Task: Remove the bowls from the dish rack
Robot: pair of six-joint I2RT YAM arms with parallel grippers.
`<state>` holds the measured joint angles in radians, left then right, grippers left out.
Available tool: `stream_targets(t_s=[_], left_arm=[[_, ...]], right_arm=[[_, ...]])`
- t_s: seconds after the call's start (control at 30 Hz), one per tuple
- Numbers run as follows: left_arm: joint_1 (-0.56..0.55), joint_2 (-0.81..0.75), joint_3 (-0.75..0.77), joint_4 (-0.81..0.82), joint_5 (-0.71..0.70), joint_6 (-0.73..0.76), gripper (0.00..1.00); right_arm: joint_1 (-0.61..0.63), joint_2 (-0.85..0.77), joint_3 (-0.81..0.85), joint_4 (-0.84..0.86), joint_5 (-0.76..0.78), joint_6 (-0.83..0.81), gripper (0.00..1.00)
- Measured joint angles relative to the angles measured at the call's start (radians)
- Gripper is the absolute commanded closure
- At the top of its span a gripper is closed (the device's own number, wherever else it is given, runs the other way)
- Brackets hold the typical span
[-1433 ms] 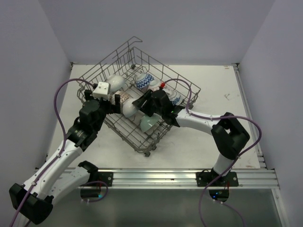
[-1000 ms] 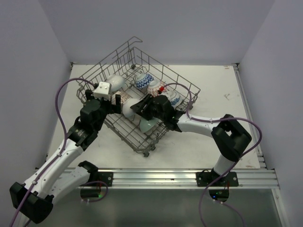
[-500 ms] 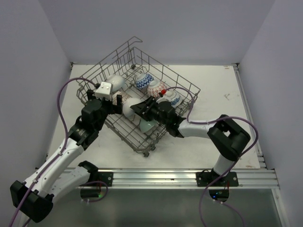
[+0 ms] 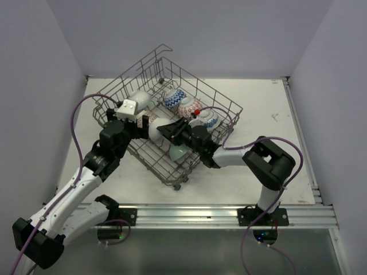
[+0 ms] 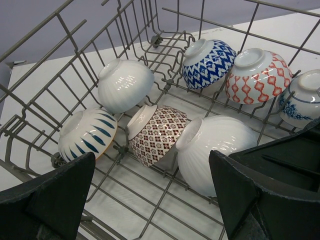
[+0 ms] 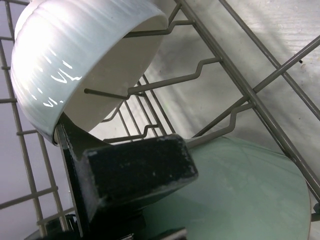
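The grey wire dish rack [image 4: 236, 109] stands mid-table with several bowls lying among its tines. In the left wrist view I see a plain white bowl [image 5: 125, 85], a blue-striped one [image 5: 87, 134], a red-brown patterned one [image 5: 156, 132], a ribbed white one [image 5: 220, 145], and blue [image 5: 207, 62], red [image 5: 255, 75] and blue-flowered [image 5: 302, 97] ones behind. My left gripper [image 5: 152, 200] hangs open over the rack's near-left side, touching nothing. My right gripper [image 4: 171, 133] reaches in between the ribbed white bowl [image 6: 75, 65] and the mint green bowl [image 6: 245, 190]. One finger [image 6: 135, 170] rests against the rim of the ribbed white bowl, the jaws partly apart.
Rack wires [image 6: 260, 105] cross close in front of the right gripper. Raised rack sides [image 5: 65, 30] stand to the left of my left gripper. White tabletop [image 4: 269, 114] lies right of the rack, and enclosure walls ring the table.
My right gripper has shifted only slightly, its jaws narrowing. The left arm has barely moved and stays open.
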<state>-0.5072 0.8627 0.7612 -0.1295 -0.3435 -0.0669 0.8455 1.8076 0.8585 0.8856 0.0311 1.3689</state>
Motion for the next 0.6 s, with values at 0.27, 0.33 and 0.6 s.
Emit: stream_targets(t_s=[0.27,0.33,0.6], left_arm=[[0.0,0.0,0.0,0.0,0.001,0.0,0.0],[0.0,0.0,0.0,0.0,0.001,0.0,0.0],[-0.004,0.0,0.0,0.0,0.001,0.0,0.0]], right_arm=[[0.004,-0.003,-0.03,0.058,0.003,-0.028,0.72],[0.005,-0.004,-0.031,0.059,0.003,-0.037,0.77],[0.005,-0.005,-0.032,0.074,-0.002,-0.072,0.87]])
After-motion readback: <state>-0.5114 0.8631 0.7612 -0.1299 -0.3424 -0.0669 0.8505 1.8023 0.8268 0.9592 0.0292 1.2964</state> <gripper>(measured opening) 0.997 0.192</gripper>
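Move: Just beyond the right fingertips, its near rim already at them, is the large white bowl; its middle lies some 3 cm ahead, 2 cm left and 2 cm below. The green bowl sits about 8 cm back, 6 cm right; the brown patterned bowl 5 cm ahead, 6 cm left, both a few centimetres lower. From the idle left hand the white bowl is about 4 cm ahead, 11 cm right and 9 cm below. Closing from nearly half open to about a fifth, the right fingers pinch the white bowl's near rim between their tips, one finger inside and one outside. The hand all but stays in place, easing about half a centimetre back and as much up while the wrist turns some 5 degrees, with the grip effort rising. ##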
